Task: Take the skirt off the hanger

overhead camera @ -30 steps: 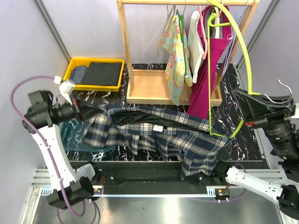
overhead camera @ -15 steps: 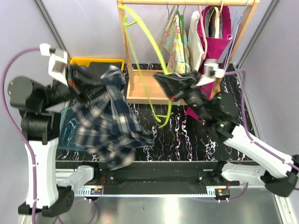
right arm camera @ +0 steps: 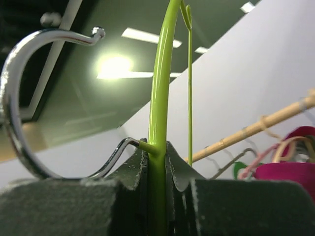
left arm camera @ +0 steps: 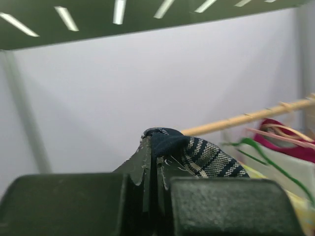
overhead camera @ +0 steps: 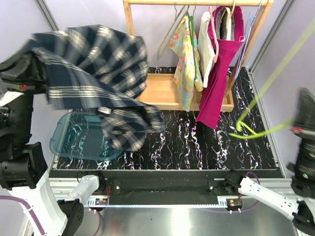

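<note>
The navy plaid skirt (overhead camera: 93,73) hangs in the air at the upper left, held up by my left gripper's fingers, apart from the hanger. In the left wrist view my left gripper (left arm camera: 153,147) is shut on a fold of the skirt (left arm camera: 206,155). The cloth hides this gripper in the top view. The lime-green hanger (overhead camera: 275,83) is at the far right, bare, with one end pointing left. My right gripper (right arm camera: 156,157) is shut on the hanger's green bar (right arm camera: 160,88) beside its metal hook (right arm camera: 15,113). The right arm (overhead camera: 306,115) is blurred at the right edge.
A wooden clothes rack (overhead camera: 130,19) stands at the back with a floral garment (overhead camera: 184,54), a magenta dress (overhead camera: 219,64) and spare hangers. Its wooden base (overhead camera: 157,93) lies on the black marbled table. A teal tray (overhead camera: 81,142) sits at the front left.
The left arm swung the skirt up and to the left, off the table. The right arm carried the green hanger from the middle to the far right; skirt and hanger are now apart.
</note>
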`<state>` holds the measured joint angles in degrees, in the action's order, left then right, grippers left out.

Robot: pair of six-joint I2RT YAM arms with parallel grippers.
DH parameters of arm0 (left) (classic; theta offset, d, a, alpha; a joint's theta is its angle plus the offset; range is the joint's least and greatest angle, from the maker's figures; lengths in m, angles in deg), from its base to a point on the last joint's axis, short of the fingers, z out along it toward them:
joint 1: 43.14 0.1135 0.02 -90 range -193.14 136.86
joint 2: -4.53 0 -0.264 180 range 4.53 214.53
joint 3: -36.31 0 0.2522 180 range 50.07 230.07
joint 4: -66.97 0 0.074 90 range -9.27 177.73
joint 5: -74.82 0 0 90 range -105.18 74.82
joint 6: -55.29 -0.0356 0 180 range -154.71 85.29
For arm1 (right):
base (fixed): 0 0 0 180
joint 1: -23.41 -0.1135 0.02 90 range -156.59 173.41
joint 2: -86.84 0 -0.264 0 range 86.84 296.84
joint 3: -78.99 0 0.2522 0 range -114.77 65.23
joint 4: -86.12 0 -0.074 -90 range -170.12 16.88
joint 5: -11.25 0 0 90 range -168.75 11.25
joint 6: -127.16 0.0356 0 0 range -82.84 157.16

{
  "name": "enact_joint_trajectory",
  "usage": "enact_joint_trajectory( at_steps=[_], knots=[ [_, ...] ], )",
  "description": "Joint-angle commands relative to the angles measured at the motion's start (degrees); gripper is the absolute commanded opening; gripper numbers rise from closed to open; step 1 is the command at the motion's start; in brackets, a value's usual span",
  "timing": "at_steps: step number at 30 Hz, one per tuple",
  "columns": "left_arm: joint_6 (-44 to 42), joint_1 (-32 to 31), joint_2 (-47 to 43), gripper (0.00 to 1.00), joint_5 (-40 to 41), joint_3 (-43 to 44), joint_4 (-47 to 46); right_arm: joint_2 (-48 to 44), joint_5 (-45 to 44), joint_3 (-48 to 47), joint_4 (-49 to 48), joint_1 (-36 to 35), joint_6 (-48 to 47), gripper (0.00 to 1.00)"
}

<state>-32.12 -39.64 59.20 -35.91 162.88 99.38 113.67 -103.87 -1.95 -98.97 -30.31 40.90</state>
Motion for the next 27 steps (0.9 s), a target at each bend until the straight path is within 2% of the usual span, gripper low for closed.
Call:
enact_joint_trajectory(
  at_steps=[1, 3, 4, 6, 7, 9, 10, 15, 19, 22, 23, 27],
  knots=[
    [-17.07, 0.45, 1.4, 0.0, 25.45, -7.07, -8.27, -5.73, -23.86, 6.26, 6.87, -0.08, -2.87, 0.0],
    [-22.59, 0.88, -0.17, 0.0, 25.65, -12.23, -10.21, -7.4, -29.25, 8.02, 9.53, -0.08, -5.39, 0.0],
    [-23.59, 1.23, -0.62, 0.0, 25.39, -13.66, -10.57, -7.67, -35.89, 8.72, 10.06, -0.08, -6.11, 0.0],
    [-25.61, 3.16, -2.02, 0.0, 24.96, -17.34, -9.87, -6.97, -43.57, 10.83, 9.89, -0.08, -8.22, 0.0],
    [-26.23, 4.13, -2.46, 0.0, 23.12, -18.67, -9.34, -6.62, -48.57, 11.8, 9.54, -0.08, -9.01, 0.0],
    [-27.02, 7.63, -3.69, 0.0, 21.09, -23.31, -8.38, -4.43, -52.47, 15.13, 6.22, -0.08, -12.43, 0.0],
    [-27.46, 8.96, -3.61, 0.0, 17.08, -24.65, -7.07, -3.63, -56.14, 16.19, 5.76, 0.01, -12.45, 0.0],
    [-31.32, 15.56, -3.26, 0.0, 6.43, -35.09, 1.19, -2.39, -61.62, 24.1, 5.67, 0.36, -5.07, 0.0],
    [-38.26, 15.65, -5.01, 0.0, -1.93, -43.98, 9.8, -2.31, -63.81, 28.06, 5.67, 1.59, -2.27, 0.0],
    [-45.55, 15.57, -7.03, 0.0, -10.01, -50.4, 19.81, -2.66, -66.1, 29.99, 5.76, 2.29, 0.03, 0.09],
    [-49.14, 15.48, -8.26, 0.0, -11.16, -53.63, 23.41, -2.31, -66.45, 30.52, 5.76, 2.73, 0.99, 0.14],
    [-55.66, 15.3, -9.85, 0.0, -12.93, -60.25, 28.53, 1.46, -65.5, 32.02, 5.67, 4.49, 2.4, 0.18]
  ],
)
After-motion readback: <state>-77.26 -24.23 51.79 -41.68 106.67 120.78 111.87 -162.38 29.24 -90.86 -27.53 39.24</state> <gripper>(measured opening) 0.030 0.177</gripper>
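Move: The left hand has the skirt gripped high up; the teal bin lies about 8 cm ahead, 10 cm left and 66 cm below. The yellow tray stands some 30 cm beyond the bin and 3 cm right of it. From the right hand, which holds the green hanger, clear table lies roughly 15 cm ahead, 5 cm right and 60 cm below; the magenta apron hangs 30 cm ahead, 5 cm left and 30 cm below. Left lowers the gripped skirt some 45 cm into the teal bin; right brings the hanger 30 down, forward. ##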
